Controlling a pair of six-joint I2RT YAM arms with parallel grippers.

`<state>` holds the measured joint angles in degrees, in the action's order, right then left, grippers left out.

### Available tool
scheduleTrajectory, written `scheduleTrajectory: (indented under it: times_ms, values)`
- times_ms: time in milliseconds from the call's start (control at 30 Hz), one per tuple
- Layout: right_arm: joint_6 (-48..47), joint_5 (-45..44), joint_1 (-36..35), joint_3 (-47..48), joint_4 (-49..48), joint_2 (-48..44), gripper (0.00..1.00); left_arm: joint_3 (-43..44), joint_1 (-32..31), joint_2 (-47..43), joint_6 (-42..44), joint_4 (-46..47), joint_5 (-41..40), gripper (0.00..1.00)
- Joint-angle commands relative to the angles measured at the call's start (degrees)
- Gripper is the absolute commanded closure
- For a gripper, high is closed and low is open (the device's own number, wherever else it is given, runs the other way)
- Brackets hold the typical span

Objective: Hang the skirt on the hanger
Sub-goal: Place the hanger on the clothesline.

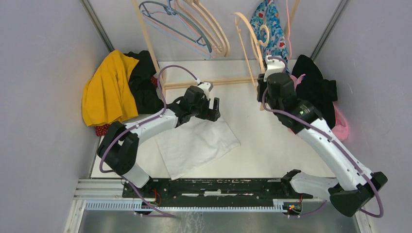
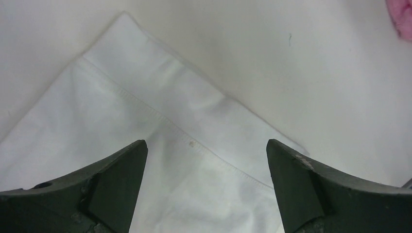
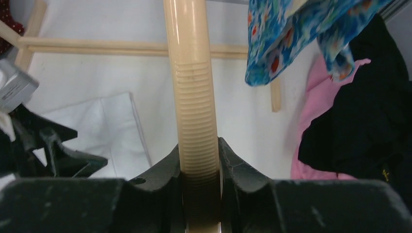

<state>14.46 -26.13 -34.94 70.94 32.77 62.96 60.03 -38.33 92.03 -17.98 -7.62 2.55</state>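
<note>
The white skirt (image 1: 194,145) lies flat on the table in front of the left arm. My left gripper (image 1: 214,109) hovers just above the skirt's far corner, open, with nothing between its fingers. In the left wrist view the skirt (image 2: 145,121) shows a stitched hem band between the wide-apart jaws of the left gripper (image 2: 206,145). My right gripper (image 1: 264,81) is shut on the ribbed arm of a beige hanger (image 1: 250,34), held upright by the rack. The right wrist view shows the hanger (image 3: 192,73) clamped in the right gripper (image 3: 199,148), with the skirt (image 3: 97,126) to its left.
A wooden rack (image 1: 228,81) crosses the back of the table with several hangers (image 1: 194,24) on it. A blue floral garment (image 1: 269,26) hangs at the back right. Yellow and black clothes (image 1: 116,87) are heaped at the left, black and pink ones (image 1: 318,90) at the right.
</note>
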Motion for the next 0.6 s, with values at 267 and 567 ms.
scheduleTrajectory:
  times_ms: [267,567]
  values:
    - [-6.83,10.81,9.27,17.40,-13.13,15.66,0.99,0.79,-1.06,-7.16,-2.86,-0.82,3.25,0.01]
    - [-4.97,14.02,12.67,20.05,-23.72,22.28,0.99,1.46,-1.35,-9.03,-2.19,-3.28,2.64,0.01]
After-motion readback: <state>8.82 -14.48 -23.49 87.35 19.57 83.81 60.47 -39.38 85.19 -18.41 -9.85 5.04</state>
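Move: The right gripper still holds the wooden hanger by its lower end. The clothesline runs out of view, roughly 16 cm ahead of this hand and 20 cm above it. The hanging floral skirt is about 16 cm ahead, 7 cm to the right and 5 cm up; the hung hangers are some 14 cm ahead, 16 cm left and 12 cm up. From the open left hand, that stretch of line is about 14 cm ahead, 19 cm right and 40 cm up, and the white skirt 15 cm back, 7 cm left, 6 cm down. Carry the held hanger forward about 12 cm towards the clothesline, rising some 4 cm mostly at the start, alongside the left of the hanging floral skirt. Keep the fingers shut on its wooden end and tip the wrist up a touch. Meanwhile lift the open left gripper about 5 cm farther off the white skirt, easing slightly back. ##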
